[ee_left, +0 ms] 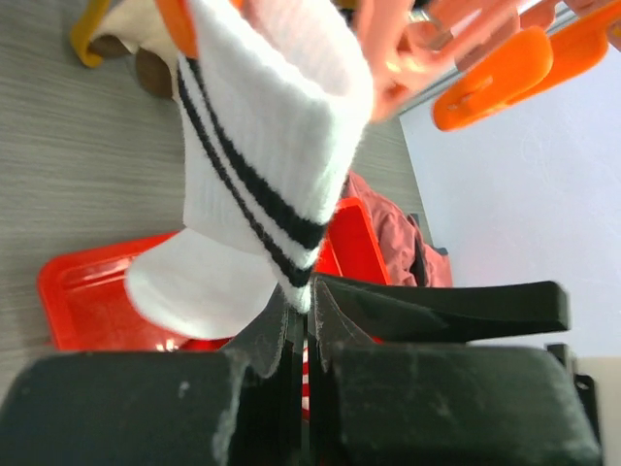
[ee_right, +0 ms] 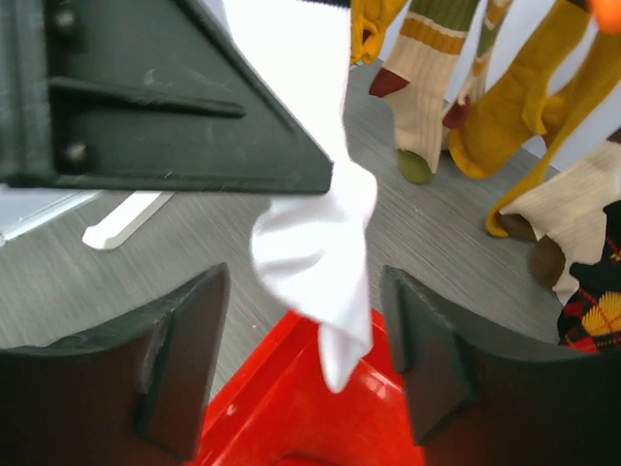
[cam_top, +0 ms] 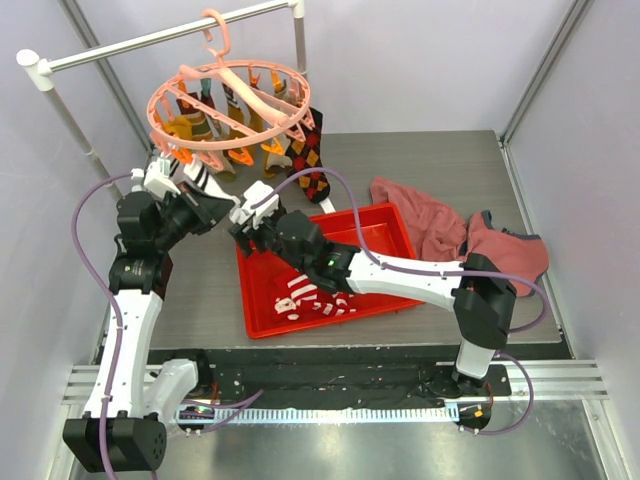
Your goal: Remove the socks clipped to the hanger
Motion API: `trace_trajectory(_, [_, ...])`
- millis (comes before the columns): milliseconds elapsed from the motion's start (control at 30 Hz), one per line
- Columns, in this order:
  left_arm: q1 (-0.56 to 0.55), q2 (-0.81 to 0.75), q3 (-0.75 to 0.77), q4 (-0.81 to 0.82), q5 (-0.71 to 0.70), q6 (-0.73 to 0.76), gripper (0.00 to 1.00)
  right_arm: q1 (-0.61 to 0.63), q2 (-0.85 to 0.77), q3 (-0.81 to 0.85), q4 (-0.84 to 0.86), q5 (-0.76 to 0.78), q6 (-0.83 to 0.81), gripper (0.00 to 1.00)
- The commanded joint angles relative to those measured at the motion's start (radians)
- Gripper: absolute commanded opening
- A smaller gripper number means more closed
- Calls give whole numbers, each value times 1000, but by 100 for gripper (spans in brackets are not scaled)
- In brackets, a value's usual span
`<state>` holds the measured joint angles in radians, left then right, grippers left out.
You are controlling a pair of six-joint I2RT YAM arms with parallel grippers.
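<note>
The pink round hanger (cam_top: 230,100) hangs by its hook from the rail, with several socks clipped under it. A white sock with dark bands (ee_left: 262,126) hangs from an orange peg (ee_left: 490,83). My left gripper (ee_left: 309,296) is shut on this sock's lower edge. The sock's white toe (ee_right: 320,243) dangles between the fingers of my right gripper (ee_right: 303,282), which is open and does not touch it. Mustard socks (ee_right: 505,107) and an argyle sock (cam_top: 308,165) stay clipped. In the top view both grippers (cam_top: 235,215) meet just in front of the hanger's middle.
A red tray (cam_top: 385,225) lies right under the grippers and holds a red-and-white striped sock (cam_top: 305,295). A reddish-pink cloth (cam_top: 450,235) lies right of the tray. The white rail (cam_top: 170,40) and its posts stand at the back left.
</note>
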<state>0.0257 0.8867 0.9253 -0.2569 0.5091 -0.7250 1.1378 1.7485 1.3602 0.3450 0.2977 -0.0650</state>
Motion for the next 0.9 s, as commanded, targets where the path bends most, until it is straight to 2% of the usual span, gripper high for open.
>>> trace_trajectory(0, [-4,-35,32,-15,48,-42,0,5,25,76,86,89,-19,58])
trace_trajectory(33, [-4,-38,41,-19,46,-44,0,7,28,76,92,93,-16,38])
trace_trajectory(100, [-4,-46,58,-42,42,-44,0,5,23,66,106,98,-16,20])
trace_trajectory(133, [-4,-49,66,-51,40,-44,2,5,22,50,126,101,-16,1])
trace_trajectory(300, [-3,-61,118,-79,31,-60,15,7,-7,-1,181,136,-7,1])
trace_trajectory(333, [-4,-64,127,-94,17,-54,31,5,-17,-21,202,141,-1,1])
trace_trajectory(367, [-3,-68,138,-137,-28,-44,39,5,-23,-32,215,147,-1,1])
trace_trajectory(433, [-4,-72,178,-183,-82,-7,54,7,-44,-53,235,144,1,1])
trace_trajectory(467, [-3,-77,193,-218,-140,7,57,5,-49,-56,233,138,4,1])
trace_trajectory(567, [-3,-75,263,-295,-272,55,61,5,-55,-50,216,104,13,1])
trace_trajectory(600, [-4,-72,309,-310,-369,68,62,7,-55,-49,210,103,16,1])
trace_trajectory(700, [-4,-17,397,-384,-487,82,62,5,-55,-52,203,98,17,1])
trace_trajectory(767, [-4,35,487,-435,-501,94,61,2,-58,-56,201,95,21,1])
trace_trajectory(867, [-6,70,537,-430,-564,101,61,-1,-57,-62,195,81,27,1])
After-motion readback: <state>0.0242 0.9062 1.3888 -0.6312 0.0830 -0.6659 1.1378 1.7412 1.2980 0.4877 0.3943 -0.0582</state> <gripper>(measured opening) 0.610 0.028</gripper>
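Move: The white sock's hanging toe lies right in front of the right hand, about 2 cm ahead and 1 cm left, between its open fingers. The left hand still pinches the sock higher up, the toe some 5 cm below it and 3 cm ahead; the orange clip holding the sock is roughly 5 cm ahead, 5 cm left and 6 cm above the left hand. A second white sock hangs some 6 cm ahead and 10 cm left of the left hand, level with it. The right fingers shut on the white sock's lower end as that hand edges a centimetre or two forward, then keep their grip nearly in place. Only after that does the left hand open and let go, having drawn back about 2 cm; it rises some 10 cm and swings about 7 cm left, away from the right hand, turning roughly 25 degrees counter-clockwise. ##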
